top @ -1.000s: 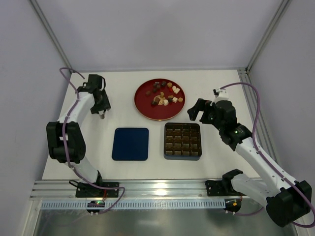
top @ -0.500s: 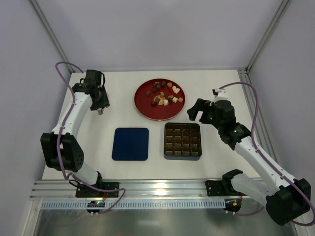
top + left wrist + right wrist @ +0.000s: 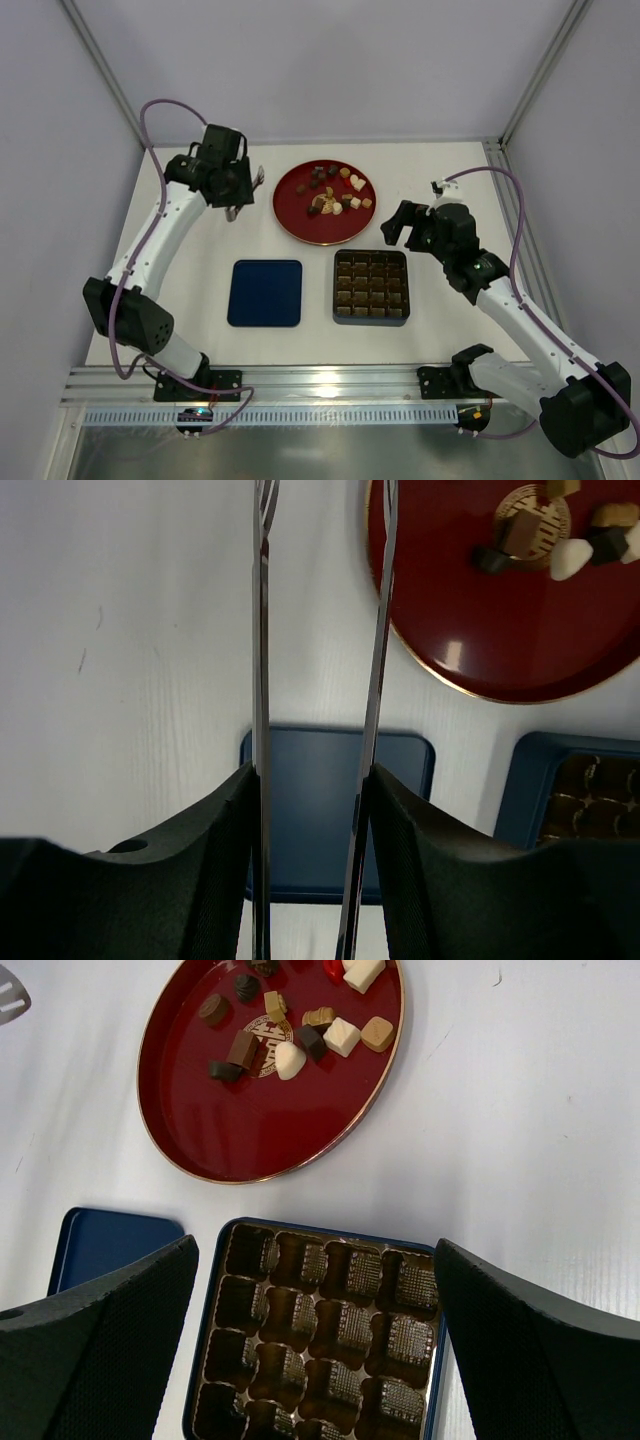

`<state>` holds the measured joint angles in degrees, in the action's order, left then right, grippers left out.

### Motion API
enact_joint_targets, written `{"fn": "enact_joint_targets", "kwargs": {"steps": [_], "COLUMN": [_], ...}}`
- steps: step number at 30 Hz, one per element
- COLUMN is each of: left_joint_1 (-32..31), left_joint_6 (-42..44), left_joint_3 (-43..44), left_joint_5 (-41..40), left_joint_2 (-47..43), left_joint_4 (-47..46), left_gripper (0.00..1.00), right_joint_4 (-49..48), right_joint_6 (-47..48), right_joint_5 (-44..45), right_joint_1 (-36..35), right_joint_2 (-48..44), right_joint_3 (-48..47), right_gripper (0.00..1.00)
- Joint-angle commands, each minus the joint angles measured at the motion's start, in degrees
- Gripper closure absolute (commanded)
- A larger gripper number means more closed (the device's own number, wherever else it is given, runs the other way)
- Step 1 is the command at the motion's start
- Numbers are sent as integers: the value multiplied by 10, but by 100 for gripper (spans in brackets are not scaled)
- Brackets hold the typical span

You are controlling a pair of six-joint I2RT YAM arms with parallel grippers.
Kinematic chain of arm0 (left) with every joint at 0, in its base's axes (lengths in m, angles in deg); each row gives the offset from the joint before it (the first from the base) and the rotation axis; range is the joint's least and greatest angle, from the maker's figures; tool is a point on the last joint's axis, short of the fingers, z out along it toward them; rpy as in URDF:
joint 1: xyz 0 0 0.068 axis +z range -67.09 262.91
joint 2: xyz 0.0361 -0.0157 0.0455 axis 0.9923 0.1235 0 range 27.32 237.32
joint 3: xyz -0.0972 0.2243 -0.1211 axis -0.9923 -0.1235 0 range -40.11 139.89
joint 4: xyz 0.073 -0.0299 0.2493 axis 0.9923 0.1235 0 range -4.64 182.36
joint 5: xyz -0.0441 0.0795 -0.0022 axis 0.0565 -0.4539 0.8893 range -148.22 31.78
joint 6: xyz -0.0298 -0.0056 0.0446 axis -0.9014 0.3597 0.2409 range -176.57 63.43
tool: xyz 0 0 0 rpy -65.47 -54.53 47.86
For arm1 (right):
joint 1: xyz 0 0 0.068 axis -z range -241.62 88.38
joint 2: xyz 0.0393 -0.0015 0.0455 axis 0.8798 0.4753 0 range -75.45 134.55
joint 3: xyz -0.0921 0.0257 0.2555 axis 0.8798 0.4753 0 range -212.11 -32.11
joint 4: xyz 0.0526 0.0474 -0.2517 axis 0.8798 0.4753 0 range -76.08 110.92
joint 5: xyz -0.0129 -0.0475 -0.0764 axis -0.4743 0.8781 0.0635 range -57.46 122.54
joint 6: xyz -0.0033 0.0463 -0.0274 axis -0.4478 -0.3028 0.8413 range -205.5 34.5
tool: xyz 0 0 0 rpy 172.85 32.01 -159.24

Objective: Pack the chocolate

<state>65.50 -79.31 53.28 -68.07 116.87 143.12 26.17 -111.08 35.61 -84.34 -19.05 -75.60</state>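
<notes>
The chocolate [image 3: 335,192] is a loose pile of dark brown, tan and cream-white pieces on a red plate [image 3: 300,222], also seen from the right wrist [image 3: 290,1030] and the left wrist [image 3: 540,535]. My left gripper [image 3: 240,190] hangs just left of the plate, shut on thin metal tongs [image 3: 262,680]. The tongs' tips [image 3: 258,178] reach toward the plate's left rim and hold nothing. My right gripper [image 3: 400,225] is open and hovers over the far right corner of the dark brown tray [image 3: 320,1340], whose compartments show no sweets.
A navy blue lid [image 3: 265,292] lies flat to the left of the tray [image 3: 370,287], near the table's front. The red plate sits behind both, at the middle back. Frame posts stand at the two back corners.
My left arm has swung from the table's left side to the right, bringing the tongs up to the plate's left rim. Its jaws closed slightly. The right arm has stayed still.
</notes>
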Motion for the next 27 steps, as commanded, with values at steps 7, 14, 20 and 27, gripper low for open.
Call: {"fn": "enact_joint_targets", "kwargs": {"steps": [7, 14, 20, 27], "left_joint_1": [-104, -148, -165, -169], "left_joint_6": [-25, -32, -34, -29], "left_joint_3": [101, 122, 123, 125], "left_joint_5": [6, 4, 13, 11], "left_joint_2": [79, 124, 146, 169], "left_joint_4": [10, 10, 3, -2], "left_gripper": [53, 54, 53, 53], "right_joint_4": [4, 10, 9, 9], "right_joint_6": [10, 11, 7, 6], "right_joint_5": [16, 19, 18, 17], "right_joint_1": [-1, -1, -1, -2], "right_joint_2": [-13, -26, -25, -27], "right_joint_3": [-15, -12, -8, -6], "right_gripper": [0, 0, 0, 0]}}
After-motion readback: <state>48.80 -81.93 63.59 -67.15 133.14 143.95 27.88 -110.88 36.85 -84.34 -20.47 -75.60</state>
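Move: The dark chocolate at the near left of the sweets on the red plate lies about 11 cm ahead of the left hand, 18 cm to its right and some 19 cm below. The brown bar sits 2 cm right of that chocolate and 2 cm farther out; the white heart is about 6 cm to its right. The near blue tray is roughly 15 cm back from the left hand and 4 cm right. From the right hand the dark chocolate is about 18 cm ahead and 22 cm left. Sweeping to its right by about 13 cm, quickly first and then easing off, the left hand carries the tongs it still grips from beside the red plate to over its near-left part, towards the dark chocolate. After a slight rise it sinks, ending about 5 cm lower, while the wrist turns some 15 degrees clockwise and tips a little further down. ##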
